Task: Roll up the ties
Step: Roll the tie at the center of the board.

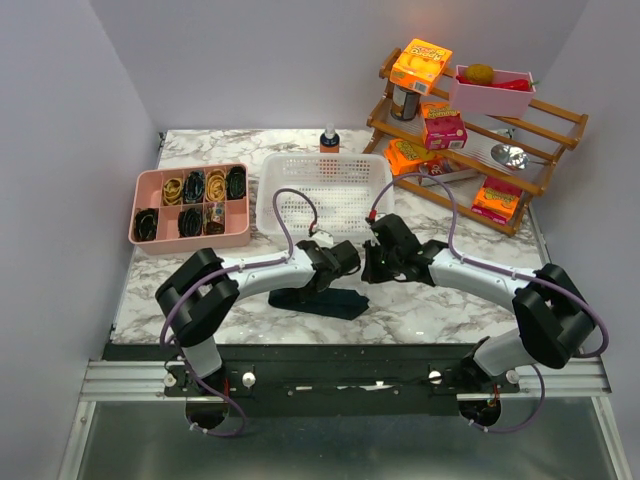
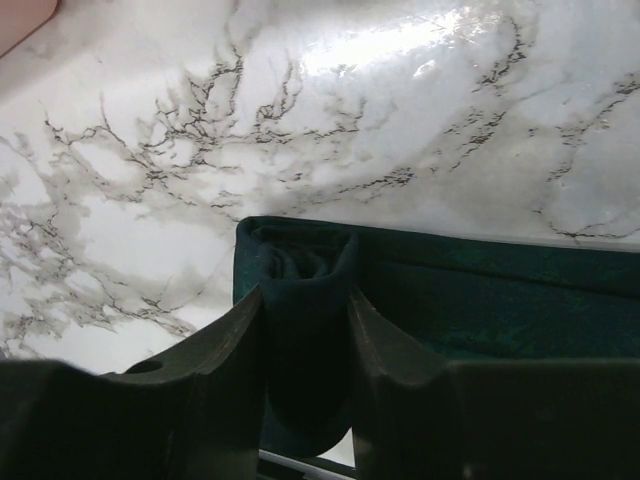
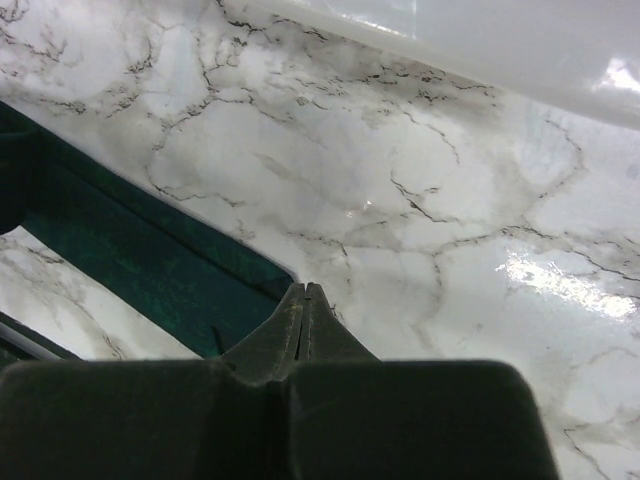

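Note:
The dark teal tie (image 1: pixel 325 300) lies flat on the marble near the front edge, between the two arms. In the left wrist view its end is wound into a small roll (image 2: pixel 305 280), with the flat strip (image 2: pixel 480 310) running off to the right. My left gripper (image 2: pixel 305 300) has a finger on each side of that roll, and the fabric fills the gap between them. From above, the left gripper (image 1: pixel 345 262) sits over the tie. My right gripper (image 3: pixel 305 290) is shut on nothing, its tips just beside the tie's edge (image 3: pixel 140 260). From above, the right gripper (image 1: pixel 372 262) faces the left one.
A white basket (image 1: pixel 325 190) stands just behind the grippers, and its rim (image 3: pixel 480 40) shows in the right wrist view. A pink divided tray (image 1: pixel 190 205) holding several rolled items is at the left. A wooden rack (image 1: pixel 470 130) of groceries and a small bottle (image 1: pixel 329 138) stand at the back.

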You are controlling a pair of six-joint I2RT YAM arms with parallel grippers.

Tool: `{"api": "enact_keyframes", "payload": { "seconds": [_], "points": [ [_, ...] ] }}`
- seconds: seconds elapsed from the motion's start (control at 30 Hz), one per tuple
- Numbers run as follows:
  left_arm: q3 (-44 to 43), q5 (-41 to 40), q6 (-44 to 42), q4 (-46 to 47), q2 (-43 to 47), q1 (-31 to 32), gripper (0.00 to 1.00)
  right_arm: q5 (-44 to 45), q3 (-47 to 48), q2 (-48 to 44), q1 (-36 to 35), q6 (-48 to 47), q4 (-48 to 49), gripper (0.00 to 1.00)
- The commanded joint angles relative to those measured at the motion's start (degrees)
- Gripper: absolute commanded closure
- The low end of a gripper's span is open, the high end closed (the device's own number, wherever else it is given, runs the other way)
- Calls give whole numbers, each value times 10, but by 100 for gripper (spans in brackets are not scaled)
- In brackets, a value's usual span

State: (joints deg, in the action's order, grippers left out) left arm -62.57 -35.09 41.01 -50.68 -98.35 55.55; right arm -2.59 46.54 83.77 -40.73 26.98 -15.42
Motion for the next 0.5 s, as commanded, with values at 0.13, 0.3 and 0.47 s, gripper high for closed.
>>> {"api": "enact_keyframes", "payload": {
  "seconds": [0.13,0.3,0.47],
  "points": [
    [-20,24,25,21,-12,30,43,13,-8,12,4,-8,13,99],
    [-18,20,30,29,-4,52,34,13,-7,17,4,-11,14,99],
    [-11,27,31,51,10,61,29,7,-5,19,4,-15,14,99]
  ]
}}
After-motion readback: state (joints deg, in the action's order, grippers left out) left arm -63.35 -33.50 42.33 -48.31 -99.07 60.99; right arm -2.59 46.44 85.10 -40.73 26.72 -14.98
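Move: Between the left hand's half-closed fingers is the rolled end of the tie, its middle about 1 cm below the finger pads. The flat tail's middle lies some 9 cm to this hand's right and 2 cm back; the white basket's middle is roughly 21 cm ahead and 7 cm to the right. From the right hand, shut near the tail's free end, the roll lies some 18 cm to the left and 3 cm back. Opening its fingers wide around the rolled end, the left hand lets go of its pinch on the tie and meanwhile drifts about 3.5 cm right, along the tie towards the free end, and some 1.5 cm back. It stays low, nearly level, with barely any turn of the wrist. ##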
